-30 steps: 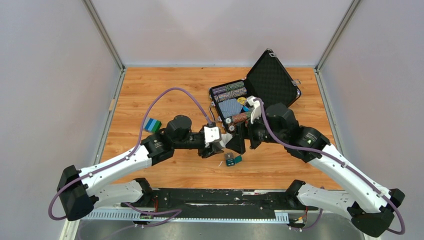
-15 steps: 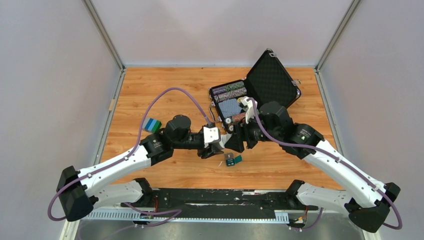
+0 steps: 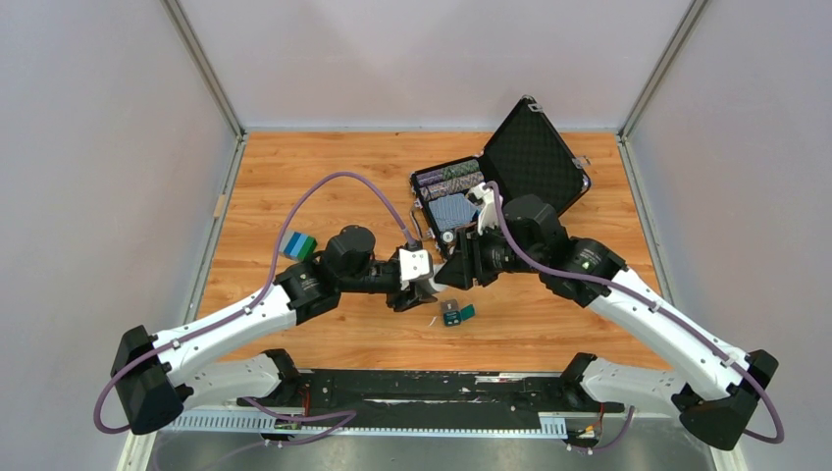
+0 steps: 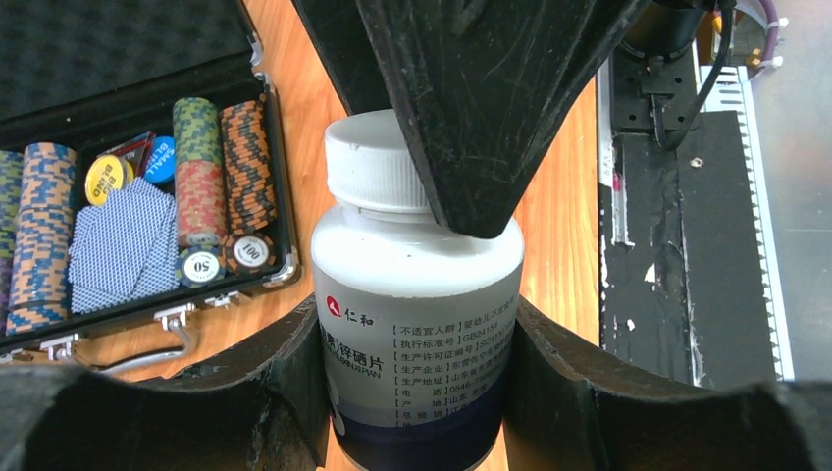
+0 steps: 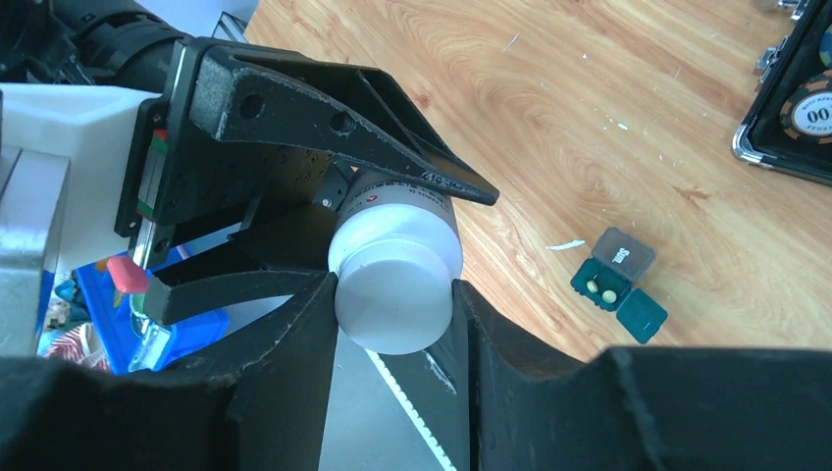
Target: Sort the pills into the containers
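A white pill bottle [image 4: 417, 324] with a printed label stands between the fingers of my left gripper [image 4: 417, 392], which is shut on its body above the table. The bottle's white cap [image 5: 392, 304] sits between the jaws of my right gripper [image 5: 394, 285], and both jaws touch it. The two grippers, left [image 3: 422, 287] and right [image 3: 453, 271], meet at mid-table. Just in front of them lies the container [image 3: 457, 314], a tiny dark-teal box [image 5: 606, 285] with its lid open. Two pale pills [image 5: 600, 289] lie inside it.
An open black chip case [image 3: 530, 162] with poker chips and cards [image 4: 128, 226] stands at the back right, close behind the grippers. A blue-green block [image 3: 299, 245] lies to the left. A black strip [image 3: 422, 388] runs along the near table edge.
My right gripper has moved left to the bottle and its jaws have closed in on the cap. The left arm and the bottle have stayed in place.
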`<state>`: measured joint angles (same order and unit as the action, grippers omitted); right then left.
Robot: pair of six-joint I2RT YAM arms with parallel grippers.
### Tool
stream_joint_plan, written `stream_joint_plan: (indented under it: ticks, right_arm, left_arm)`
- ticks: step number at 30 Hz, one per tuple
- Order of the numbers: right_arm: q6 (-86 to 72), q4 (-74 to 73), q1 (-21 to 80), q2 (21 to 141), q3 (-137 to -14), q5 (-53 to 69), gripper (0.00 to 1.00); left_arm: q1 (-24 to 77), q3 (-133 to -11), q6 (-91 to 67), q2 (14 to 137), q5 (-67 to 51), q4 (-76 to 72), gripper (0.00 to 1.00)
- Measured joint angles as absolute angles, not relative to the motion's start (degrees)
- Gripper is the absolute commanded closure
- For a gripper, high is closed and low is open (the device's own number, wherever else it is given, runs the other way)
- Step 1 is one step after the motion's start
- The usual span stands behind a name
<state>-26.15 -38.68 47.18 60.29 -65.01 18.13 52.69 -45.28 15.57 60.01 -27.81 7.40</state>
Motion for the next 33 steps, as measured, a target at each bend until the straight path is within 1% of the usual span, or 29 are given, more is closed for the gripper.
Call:
stream_joint_plan:
  ticks: [2,3,5,6,7,8,10,11,13,14,17,23,28,33]
  right_arm:
    - [-28.0,-38.9,47.2,60.8,-65.2,18.0,0.93]
    - [-29.1,-38.9,47.2,61.1,-65.3,18.0,0.99]
    - [-33.4,-39.4,46.9,62.0,-65.9,17.2,1.0]
    - [-35.5,-39.7,46.8,62.5,-66.3,16.6,0.99]
    - [-38.0,-40.1,46.7,63.1,-66.8,15.9,0.9]
    - [-40.1,-40.3,46.7,63.6,-67.2,15.2,0.79]
    - [-45.1,-40.5,46.6,64.6,-67.6,13.7,0.5]
    - [-46.9,-40.5,46.5,64.8,-67.7,13.3,0.39]
    - [-49.9,-40.3,46.4,65.0,-67.7,12.5,0.28]
    - [-50.6,-40.0,46.5,65.0,-67.8,11.9,0.24]
    - [-50.5,-39.6,46.7,64.5,-68.0,9.8,0.2]
    - [-42.0,-39.5,46.7,58.4,-68.0,6.4,0.17]
    - [-30.5,-39.7,46.7,54.1,-67.9,10.2,0.15]
    - [-21.4,-40.8,46.7,54.8,-67.8,14.2,0.15]
  left_arm:
    - [52.7,-45.3,15.6,60.0,-27.3,7.7,1.0]
    - [52.7,-45.3,15.6,60.0,-26.8,7.7,1.0]
    - [52.7,-45.3,15.5,60.0,-25.2,7.6,1.0]
    - [52.7,-45.3,15.5,60.0,-24.3,7.5,1.0]
    - [52.7,-45.3,15.5,60.0,-23.4,7.5,1.0]
    - [52.7,-45.3,15.5,60.0,-22.3,7.5,1.0]
    - [52.7,-45.3,15.5,60.0,-20.5,7.5,1.0]
    - [52.7,-45.3,15.5,60.0,-19.7,7.5,1.0]
    - [52.7,-45.3,15.4,60.0,-18.9,7.0,1.0]
    - [52.8,-45.3,15.4,60.0,-18.8,6.4,0.99]
    - [52.9,-45.3,15.4,60.0,-18.6,5.3,0.99]
    - [52.9,-45.3,15.5,59.8,-18.7,5.2,0.99]
    - [52.9,-45.3,15.6,59.3,-20.9,5.3,0.99]
    - [52.9,-45.3,15.6,59.3,-24.2,5.7,0.98]
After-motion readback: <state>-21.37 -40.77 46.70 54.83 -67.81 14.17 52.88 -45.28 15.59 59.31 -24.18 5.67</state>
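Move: The white bottle's cap is already between my right fingers, right at the hand point. From my left hand, which holds the bottle body, the cap is about 5 cm up and 3 cm to the right, level in reach. The little pill box lies on the table roughly 24 cm below my right hand, some 2 cm farther out and 2 cm to its right; the chip case's tray is about 23 cm ahead, 6 cm right and 22 cm below that hand. I keep the cap pinched and roll my right wrist clockwise, facing the cap top, by some 25 degrees, both hands swinging forward nearly 3 cm together as my left keeps its grip on the bottle. Then I open my right fingers, let go of the cap and draw off up and right, then back, ending about 4 cm higher with the wrist unwound past where it began; my left hand eases partly back. ##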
